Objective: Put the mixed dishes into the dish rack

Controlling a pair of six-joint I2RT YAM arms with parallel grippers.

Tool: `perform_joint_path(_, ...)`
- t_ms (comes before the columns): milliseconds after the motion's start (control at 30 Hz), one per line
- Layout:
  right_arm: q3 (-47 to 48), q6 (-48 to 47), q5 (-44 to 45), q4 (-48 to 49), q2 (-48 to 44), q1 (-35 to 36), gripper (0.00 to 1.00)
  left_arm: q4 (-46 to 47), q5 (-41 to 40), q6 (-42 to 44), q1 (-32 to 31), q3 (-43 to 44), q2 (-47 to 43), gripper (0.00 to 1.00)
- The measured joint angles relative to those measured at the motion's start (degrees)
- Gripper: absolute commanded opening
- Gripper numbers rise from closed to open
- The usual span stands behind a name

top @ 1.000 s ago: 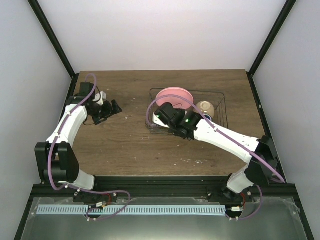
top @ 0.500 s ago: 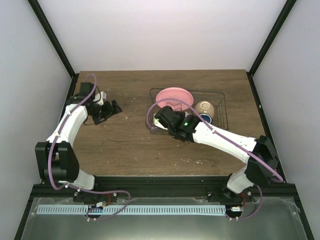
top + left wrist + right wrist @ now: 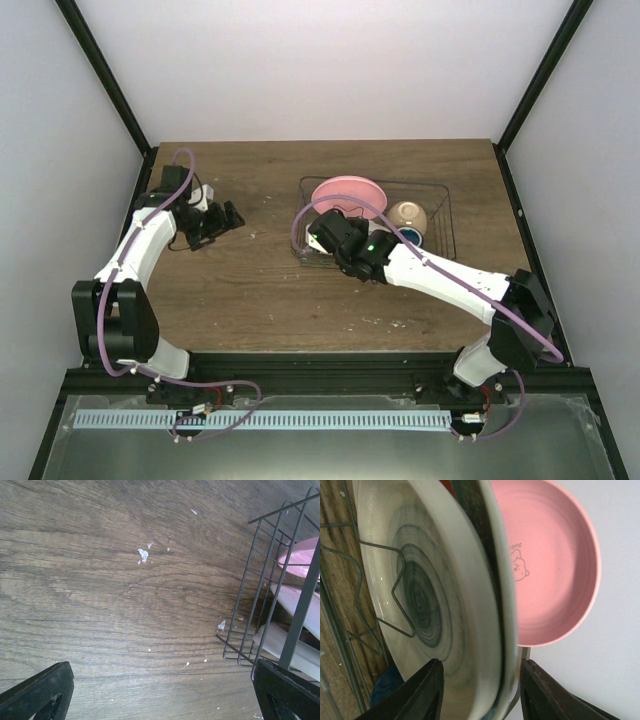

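The dish rack [image 3: 441, 203] stands at the table's back right. In it the pink plate [image 3: 348, 193] stands on edge, with the cream bowl [image 3: 410, 214] and the dark blue mug [image 3: 411, 236] to its right. My right gripper [image 3: 322, 232] is over the rack's left end. In the right wrist view its jaws [image 3: 481, 690] are open and straddle the rim of the pale blue-ringed plate [image 3: 425, 600], which stands in a wire divider [image 3: 400, 605]. A second plate's rim [image 3: 500, 595] is close behind it, then the pink plate [image 3: 550, 565]. My left gripper [image 3: 225, 218] is open over bare wood.
The left wrist view shows wood with white flecks [image 3: 143, 555] and the rack's left end [image 3: 260, 595] at the right, with the pink plate [image 3: 300, 560] inside. Black frame posts [image 3: 520, 110] rise at the table's back corners. The right arm's purple cable [image 3: 300, 225] loops above the rack's left end.
My right gripper's jaws have spread apart off the pale blue-ringed plate, and that wrist has edged left. The left gripper has barely shifted.
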Motion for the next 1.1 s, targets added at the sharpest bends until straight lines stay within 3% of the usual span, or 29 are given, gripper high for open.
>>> perform_joint_path(233, 0.44, 0.33, 0.09, -0.66, 0.02, 0.0, 0.47, 0.09, 0.04, 0.04, 0.0, 0.0, 0.02, 1.0)
perform_joint_path(400, 6.43, 5.03, -3.93, -6.54, 0.17, -0.02, 0.57, 0.09, 0.22, 0.07, 0.0, 0.13, 0.17, 1.0)
perform_joint_path(533, 14.03, 10.25, -9.35, -9.62, 0.17, 0.0, 0.7, 0.11, 0.2, 0.11, 0.0, 2.1, 0.85, 1.0)
perform_joint_path(667, 19.63, 15.45, -13.53, -9.57, 0.17, -0.26, 0.97, 0.31, 0.2, 0.04, 0.0, 5.2, 1.11, 1.0)
perform_joint_path(733, 22.58, 18.4, -15.78, -8.79, 0.5, -1.14, 1.0, 0.81, 0.24, -0.07, 0.0, 6.97, 1.38, 1.0)
perform_joint_path(867, 31.06, 24.83, -20.33, -7.63, 4.5, -6.93, 1.0, 1.73, 0.59, -0.46, 0.0, 9.42, 2.67, 1.0)
perform_joint_path(1100, 40.22, 35.12, -28.55, -6.99, 15.52, -25.31, 1.0, 3.23, 0.9, -0.7, 0.02, 14.4, 6.88, 1.0)
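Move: The right hand's part-open fingers straddle the upper rims of the cream plate and floral plate in the rack. The cream plate's middle is level fore and aft, about 4 cm left and 7 cm down; the pink plate lies some 10 cm ahead, 3 cm left and 7 cm down. The blue mug sits roughly 9 cm right and 10 cm down, level fore and aft. For the left hand, the pink plate is about 8 cm ahead, 29 cm right and 3 cm below. The right hand comes free of the standing plates, rising about 15 cm and drifting left while its fingers spread from just under half to fully open, then sweeps about 15 cm forward and back to the right, over and beyond the pink plate, sinking slightly at the end; its wrist rolls left side up by some 50 degrees and swings clockwise. The open, empty left hand starts later, easing forward and up by several centimetres clear of the rack, its fingers tipping slightly outward. ##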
